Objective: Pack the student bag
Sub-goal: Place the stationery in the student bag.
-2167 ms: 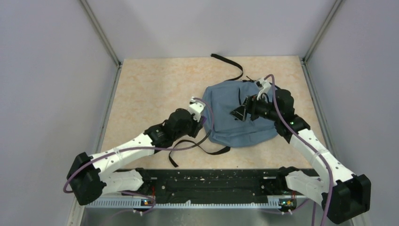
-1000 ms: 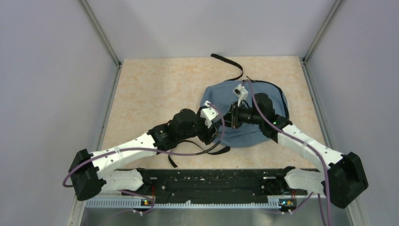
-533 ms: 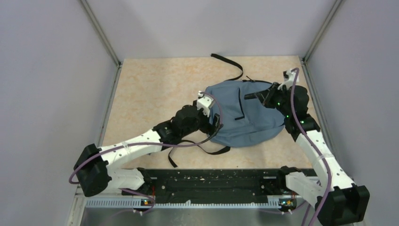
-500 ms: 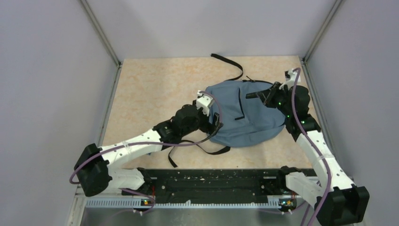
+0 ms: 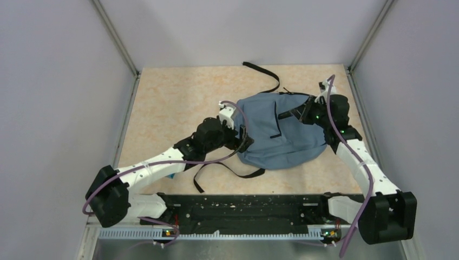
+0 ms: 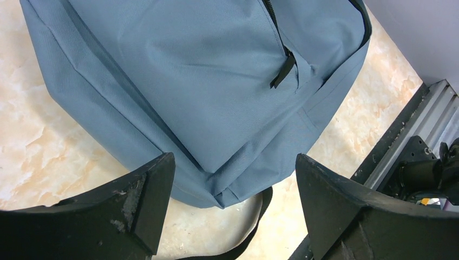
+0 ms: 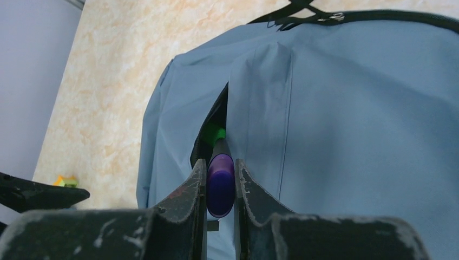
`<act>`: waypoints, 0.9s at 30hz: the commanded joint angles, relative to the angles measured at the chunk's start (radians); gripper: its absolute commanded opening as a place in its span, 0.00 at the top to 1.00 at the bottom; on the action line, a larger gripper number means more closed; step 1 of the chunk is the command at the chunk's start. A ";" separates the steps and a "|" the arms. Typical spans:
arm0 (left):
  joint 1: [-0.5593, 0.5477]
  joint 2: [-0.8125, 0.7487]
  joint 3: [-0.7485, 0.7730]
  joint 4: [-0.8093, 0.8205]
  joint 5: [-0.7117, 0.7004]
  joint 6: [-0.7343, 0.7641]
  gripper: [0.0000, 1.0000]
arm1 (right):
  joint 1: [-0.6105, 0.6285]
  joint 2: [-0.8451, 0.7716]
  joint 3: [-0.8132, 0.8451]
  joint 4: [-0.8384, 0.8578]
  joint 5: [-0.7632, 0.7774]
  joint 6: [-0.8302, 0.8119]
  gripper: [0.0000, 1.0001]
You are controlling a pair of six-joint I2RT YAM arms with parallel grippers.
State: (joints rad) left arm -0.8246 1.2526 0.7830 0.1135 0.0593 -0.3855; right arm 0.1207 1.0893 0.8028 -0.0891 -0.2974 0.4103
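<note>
The student bag (image 5: pixel 281 138) lies flat on the table, blue-grey, with its front pocket slit (image 5: pixel 277 123) facing up. My right gripper (image 7: pixel 220 168) is shut on a marker (image 7: pixel 220 187) with a purple end and a black part. The marker points into the dark pocket opening (image 7: pixel 215 116) of the bag (image 7: pixel 346 108). My left gripper (image 6: pixel 235 200) stands wide open at the bag's near-left corner (image 6: pixel 227 187), holding nothing. From above, the left gripper (image 5: pixel 242 140) sits at the bag's left edge and the right gripper (image 5: pixel 301 111) over its back right part.
Black straps trail from the bag toward the back wall (image 5: pixel 265 73) and toward the near edge (image 5: pixel 233 170). A small yellow and green object (image 7: pixel 66 180) lies on the table left of the bag. The arms' black mounting rail (image 5: pixel 243 208) runs along the near edge.
The left gripper opened and drew back to the bag's left edge. The right arm swung from the bag's middle to its back right, carrying the marker, and now aims it at the pocket slit.
</note>
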 commanded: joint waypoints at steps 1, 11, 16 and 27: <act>0.014 -0.011 -0.008 0.065 0.032 -0.012 0.14 | -0.017 0.040 0.012 0.074 -0.101 -0.022 1.00; 0.025 0.000 -0.027 0.127 0.084 -0.034 0.14 | -0.020 0.233 -0.001 0.215 -0.256 0.059 1.00; 0.026 0.010 -0.027 0.115 0.060 -0.012 0.14 | -0.020 0.336 -0.037 0.342 -0.335 0.120 1.00; 0.030 0.090 -0.015 0.153 0.091 -0.022 0.14 | 0.034 0.507 -0.017 0.428 -0.424 0.145 1.00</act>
State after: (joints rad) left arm -0.7990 1.3235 0.7624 0.1867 0.1207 -0.4026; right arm 0.1154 1.5394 0.7670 0.3176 -0.6952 0.5804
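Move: The right hand holds the purple marker by its purple end. The pocket mouth on the bag lies about 9 cm to its left, 3 cm ahead and 9 cm below. The green marker already inside is some 5 cm ahead, 10 cm left and 10 cm down; the zip pull is roughly 6 cm back and 10 cm left, 10 cm down. From the left hand, the pocket mouth is about 11 cm ahead, 15 cm right and 7 cm below. Slide the purple marker, barrel first, into the open pocket: lower the right hand about 8 cm while carrying it some 6 cm left and slightly forward. Tip the fingers further down, let the hand's left side rise and turn counter-clockwise, each some 15 degrees, keeping the grip shut. Hold the left gripper open over the bag's near-left part, letting it sink about 2 cm late on. ##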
